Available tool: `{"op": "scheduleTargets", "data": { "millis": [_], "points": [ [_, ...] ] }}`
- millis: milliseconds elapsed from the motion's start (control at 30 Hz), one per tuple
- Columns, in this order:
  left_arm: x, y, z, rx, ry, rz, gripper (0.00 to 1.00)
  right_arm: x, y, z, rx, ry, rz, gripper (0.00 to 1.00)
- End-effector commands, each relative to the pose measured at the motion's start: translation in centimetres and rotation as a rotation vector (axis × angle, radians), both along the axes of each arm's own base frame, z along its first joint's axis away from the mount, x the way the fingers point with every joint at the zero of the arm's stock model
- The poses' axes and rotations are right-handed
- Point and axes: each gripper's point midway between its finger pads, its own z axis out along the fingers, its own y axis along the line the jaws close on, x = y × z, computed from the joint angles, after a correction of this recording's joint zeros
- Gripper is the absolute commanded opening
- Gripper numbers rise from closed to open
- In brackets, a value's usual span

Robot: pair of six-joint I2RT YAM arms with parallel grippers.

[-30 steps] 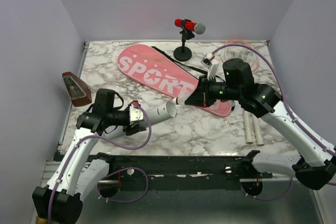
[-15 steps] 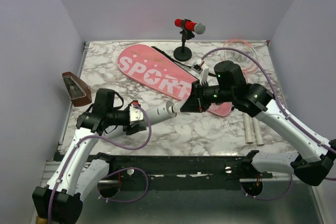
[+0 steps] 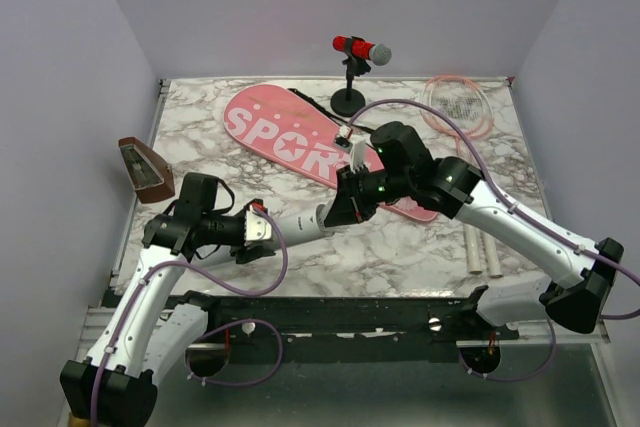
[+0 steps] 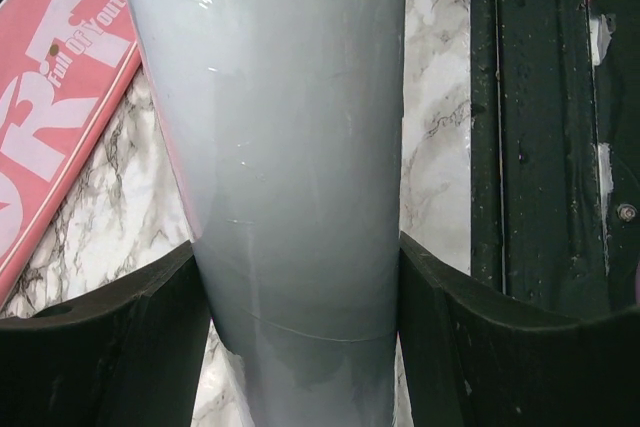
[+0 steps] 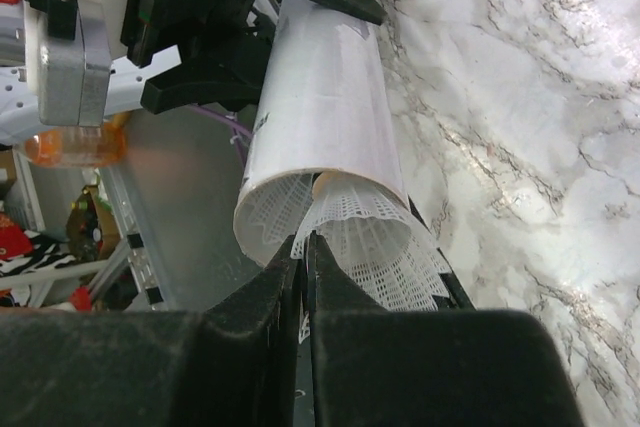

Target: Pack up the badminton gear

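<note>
My left gripper (image 3: 262,230) is shut on a long white tube (image 3: 300,219), which lies nearly level and points right; in the left wrist view the tube (image 4: 290,147) fills the gap between both black fingers. My right gripper (image 5: 308,247) is shut on the mesh skirt edge of a white plastic shuttlecock (image 5: 370,237), whose nose sits inside the tube's open mouth (image 5: 325,97). Seen from above, the right gripper (image 3: 335,215) meets the tube's end. The pink "SPORT" bag (image 3: 290,137) lies behind. Two pink rackets (image 3: 455,102) rest at the far right, white handles (image 3: 480,247) toward me.
A red microphone on a black stand (image 3: 358,49) stands at the back centre. A small brown wedge-shaped box (image 3: 143,169) sits off the table's left edge. The bag's black strap (image 3: 335,119) trails on the marble beside the bag.
My right arm has swung left and down with the shuttlecock, bringing it to the tube's mouth. The left arm and tube have barely shifted.
</note>
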Motion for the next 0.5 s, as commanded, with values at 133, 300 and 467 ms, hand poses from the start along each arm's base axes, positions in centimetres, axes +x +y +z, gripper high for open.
{"op": "scheduleTargets", "data": {
  "millis": [133, 300, 467],
  "points": [
    [-0.8, -0.7, 1.7, -0.044, -0.062, -0.064, 0.54, 0.0, 1.7, 2.0, 0.101, -0.036, 0.009, 0.35],
    [-0.9, -0.7, 1.7, -0.047, -0.063, -0.067, 0.54, -0.1, 0.3, 4.1, 0.138, -0.083, -0.049, 0.56],
    [-0.8, -0.7, 1.7, -0.051, -0.062, -0.065, 0.54, 0.0, -1.4, 5.3, 0.120, -0.127, -0.106, 0.57]
  ]
}}
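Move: At the raised right-hand mouth of the tube, the right hand already pinches the shuttlecock by its skirt, cork inside. The mouth's middle lies about 3 cm to the right hand's left, level fore and aft and 2 cm lower, with the shuttlecock's middle at about the same spot. The pink racket bag's middle is some 25 cm straight ahead and 18 cm lower. From the left hand, which grips the tube, the mouth is about 11 cm right, 2 cm ahead and 5 cm up. Easing about 1 cm farther left towards the tube mouth, the right hand opens its fingers to a bit over half and lets go of the shuttlecock's skirt. It then draws back to the right by as much and rises, ending some 3.5 cm higher with its fingertips tipped up slightly. The left fingers keep their grip on the tube. ##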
